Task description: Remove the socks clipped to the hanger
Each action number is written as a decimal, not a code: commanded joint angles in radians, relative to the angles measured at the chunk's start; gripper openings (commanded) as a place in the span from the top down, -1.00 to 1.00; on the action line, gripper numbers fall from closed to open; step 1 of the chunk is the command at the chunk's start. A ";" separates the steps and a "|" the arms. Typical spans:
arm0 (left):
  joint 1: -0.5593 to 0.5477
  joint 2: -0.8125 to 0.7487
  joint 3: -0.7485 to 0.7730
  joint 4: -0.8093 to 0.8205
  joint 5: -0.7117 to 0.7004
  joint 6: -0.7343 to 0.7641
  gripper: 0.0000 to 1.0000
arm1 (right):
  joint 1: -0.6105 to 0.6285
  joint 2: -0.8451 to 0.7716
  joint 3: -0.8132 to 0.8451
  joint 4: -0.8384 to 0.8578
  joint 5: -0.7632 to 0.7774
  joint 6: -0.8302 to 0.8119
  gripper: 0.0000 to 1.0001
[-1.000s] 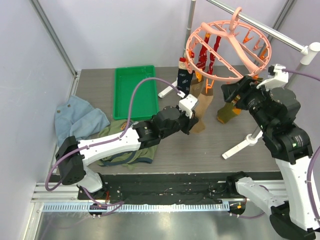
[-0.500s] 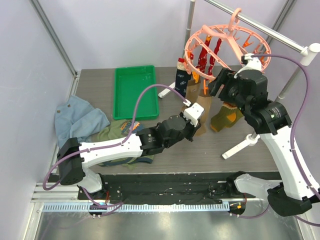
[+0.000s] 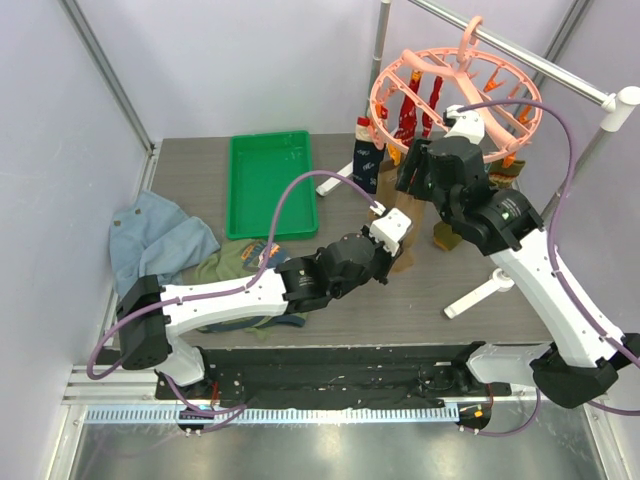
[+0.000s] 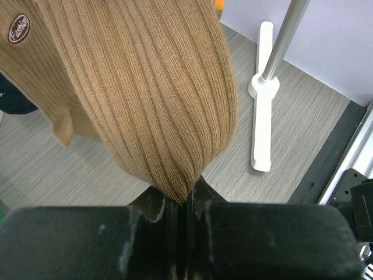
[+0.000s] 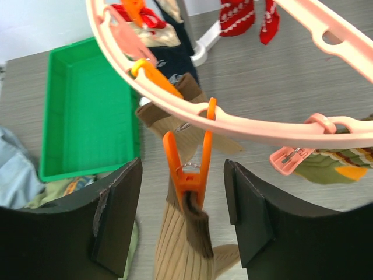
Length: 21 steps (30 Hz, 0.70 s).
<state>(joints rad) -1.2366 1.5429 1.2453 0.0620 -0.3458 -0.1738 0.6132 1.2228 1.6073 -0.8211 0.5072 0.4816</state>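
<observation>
The salmon-pink hanger (image 3: 455, 95) hangs by its hook from the rail, and its ring (image 5: 233, 122) crosses the right wrist view. Several socks hang from its clips: red (image 3: 410, 110), navy (image 3: 365, 160), olive with orange stripes (image 5: 332, 166) and tan ribbed (image 5: 180, 245). My left gripper (image 4: 186, 201) is shut on the leg of the tan sock (image 4: 145, 87), below the hanger (image 3: 393, 248). My right gripper (image 5: 182, 175) is open, its fingers either side of the orange clip (image 5: 189, 169) that holds that sock's cuff, not touching it.
A green tray (image 3: 268, 185) lies at the back left. A pale blue denim garment (image 3: 155, 240) and an olive T-shirt (image 3: 235, 270) lie at the left front. The white rail stand's foot (image 3: 485, 295) reaches across the table on the right (image 4: 262, 128).
My right arm has swung left and forward under the ring to the orange clip, and its jaws have narrowed a little. My left gripper still holds the tan sock's leg.
</observation>
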 commanded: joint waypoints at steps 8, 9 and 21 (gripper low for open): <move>-0.018 0.020 0.057 0.036 -0.025 0.011 1.00 | 0.016 0.000 -0.001 0.099 0.149 -0.008 0.13; -0.020 0.022 0.057 0.038 -0.027 0.010 1.00 | 0.014 -0.002 -0.004 0.103 0.152 -0.009 0.17; -0.018 -0.004 0.005 0.045 -0.067 -0.010 1.00 | 0.014 -0.025 -0.063 0.149 0.159 -0.014 0.90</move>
<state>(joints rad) -1.2499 1.5642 1.2598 0.0620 -0.3679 -0.1757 0.6209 1.2343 1.5543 -0.7269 0.6464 0.4683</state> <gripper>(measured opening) 0.065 0.188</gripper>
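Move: Right gripper: the orange clip holding the brown sock sits between the open fingers, about 2 cm ahead and 1 cm right, level with the pads. The second orange clip hangs roughly 3 cm farther out and 4 cm left of it, the pink clip some 6 cm to its right. The navy sock is about 8 cm ahead, 6 cm left and 5 cm below the hand. From the left gripper, already holding that brown sock, the clip lies roughly 6 cm ahead, 5 cm right and 8 cm up. Close the right gripper from about two-thirds open to nearly shut, pinching the orange clip's two prongs together, while easing it about 1.5 cm forward and 1.5 cm right, with a clockwise turn of about 5 degrees. Keep the left gripper almost still and shut on the lower part of the brown sock. ##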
